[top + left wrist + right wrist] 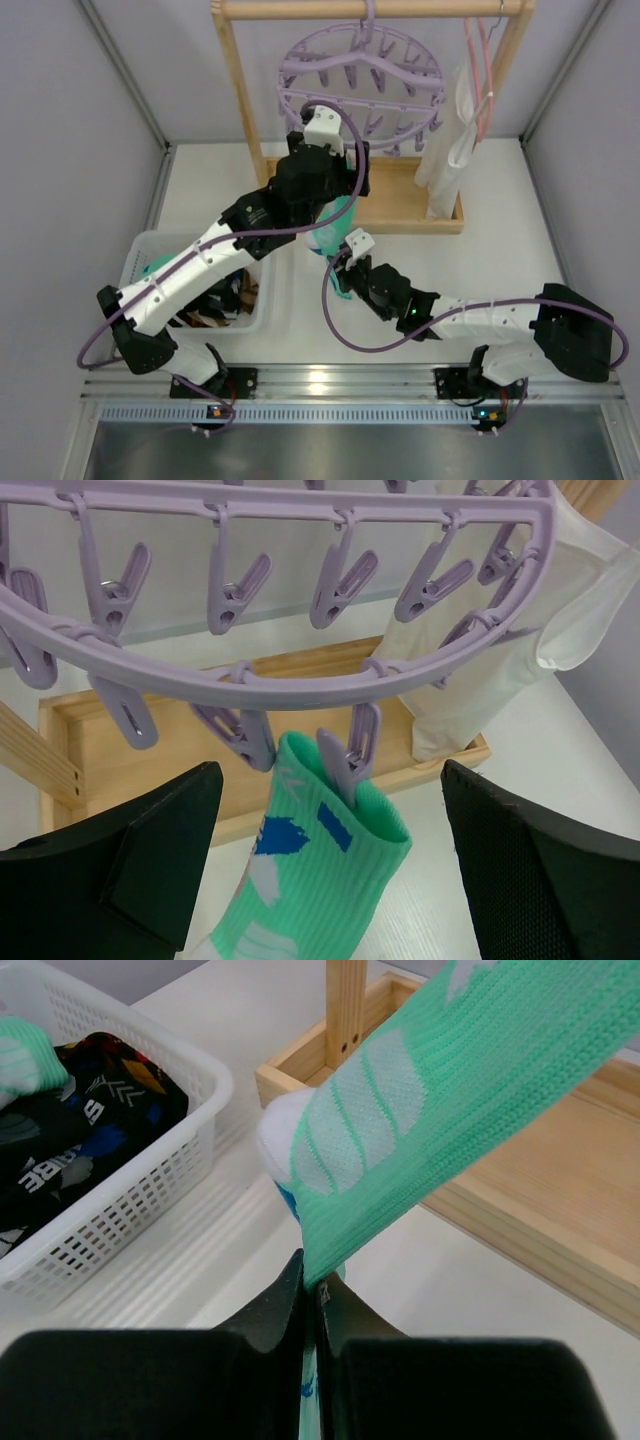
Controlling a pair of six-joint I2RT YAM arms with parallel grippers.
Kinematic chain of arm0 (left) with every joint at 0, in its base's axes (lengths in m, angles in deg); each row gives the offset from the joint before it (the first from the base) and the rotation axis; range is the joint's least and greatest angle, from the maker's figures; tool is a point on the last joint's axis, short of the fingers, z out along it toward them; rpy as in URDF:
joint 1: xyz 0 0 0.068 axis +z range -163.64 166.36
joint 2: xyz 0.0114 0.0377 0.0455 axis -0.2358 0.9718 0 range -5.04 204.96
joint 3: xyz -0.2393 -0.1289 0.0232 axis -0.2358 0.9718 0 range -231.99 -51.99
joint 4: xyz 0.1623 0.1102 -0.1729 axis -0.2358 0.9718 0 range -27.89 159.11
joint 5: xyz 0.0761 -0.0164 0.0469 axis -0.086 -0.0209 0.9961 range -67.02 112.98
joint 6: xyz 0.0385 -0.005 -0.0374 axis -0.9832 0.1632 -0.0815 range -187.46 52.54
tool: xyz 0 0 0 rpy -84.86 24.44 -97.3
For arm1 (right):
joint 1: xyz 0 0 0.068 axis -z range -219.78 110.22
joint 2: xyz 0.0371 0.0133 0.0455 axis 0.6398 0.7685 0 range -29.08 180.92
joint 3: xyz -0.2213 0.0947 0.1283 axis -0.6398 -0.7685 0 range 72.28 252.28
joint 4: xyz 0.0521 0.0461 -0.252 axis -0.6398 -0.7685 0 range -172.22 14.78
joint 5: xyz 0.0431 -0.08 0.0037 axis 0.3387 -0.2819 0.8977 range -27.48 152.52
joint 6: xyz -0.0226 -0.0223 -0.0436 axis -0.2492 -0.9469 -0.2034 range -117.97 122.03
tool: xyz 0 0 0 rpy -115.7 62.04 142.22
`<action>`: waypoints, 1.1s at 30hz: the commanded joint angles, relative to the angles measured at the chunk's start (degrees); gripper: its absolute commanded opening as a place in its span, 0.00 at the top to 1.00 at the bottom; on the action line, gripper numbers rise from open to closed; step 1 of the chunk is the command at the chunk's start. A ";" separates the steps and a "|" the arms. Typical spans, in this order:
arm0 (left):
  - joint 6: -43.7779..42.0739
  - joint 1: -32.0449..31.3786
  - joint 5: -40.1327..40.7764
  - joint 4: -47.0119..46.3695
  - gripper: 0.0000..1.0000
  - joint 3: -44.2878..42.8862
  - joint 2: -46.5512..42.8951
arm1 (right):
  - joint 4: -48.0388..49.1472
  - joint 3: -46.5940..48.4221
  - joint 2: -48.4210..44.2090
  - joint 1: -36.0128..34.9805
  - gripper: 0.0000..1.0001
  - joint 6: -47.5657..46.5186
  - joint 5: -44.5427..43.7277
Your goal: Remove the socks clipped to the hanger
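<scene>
The round lavender hanger [360, 85] hangs from a wooden rail, most of its pegs bare. One teal-and-white sock [320, 880] with blue marks dangles from a single peg [352, 750] on the ring's near side [300, 685]. My left gripper [330, 772] is open, one finger on each side of the sock's cuff just below that peg, touching nothing. My right gripper [312, 1270] is shut on the lower end of the same sock [450, 1090], which stretches taut up and to the right. From above, the sock [330, 232] shows between the two wrists.
A white basket [140, 250] at the left holds several dark and teal socks [90, 1110]. The wooden rack's base tray [410, 200] lies under the hanger. A long white cloth [450, 150] hangs on a thin pink hanger [482, 70] at the right.
</scene>
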 commanded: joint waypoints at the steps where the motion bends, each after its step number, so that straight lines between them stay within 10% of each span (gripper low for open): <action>1: -2.04 -0.98 3.10 -2.61 0.06 -3.30 1.70 | 0.75 1.53 0.22 -1.26 1.00 0.54 -1.34; 33: -3.71 -0.63 16.46 -2.79 0.27 -2.78 4.70 | 0.57 2.23 2.59 -2.58 1.00 0.98 -1.25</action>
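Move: The clip holding the green sock's cuff is about 5 cm ahead of the left hand, 1 cm to its right and roughly level or a touch lower. The neighbouring clip at the cuff's other corner is some 6 cm ahead and 3 cm left; the ring's rim passes about 3 cm above the aimed-at clip. From the right hand, shut on the sock's lower part, that clip is roughly 13 cm ahead, 2 cm left and 21 cm above. The sock's clip comes further in between the left fingers as that hand eases about 3 cm forward and 2 cm down, first edging right, then swinging left to end 2 cm left of its start. It turns counter-clockwise some 15 degrees, its left side tilting up, while the wide-open fingers begin closing around the clip. The right hand keeps its pinch on the sock and sinks about 1 cm at the end. ##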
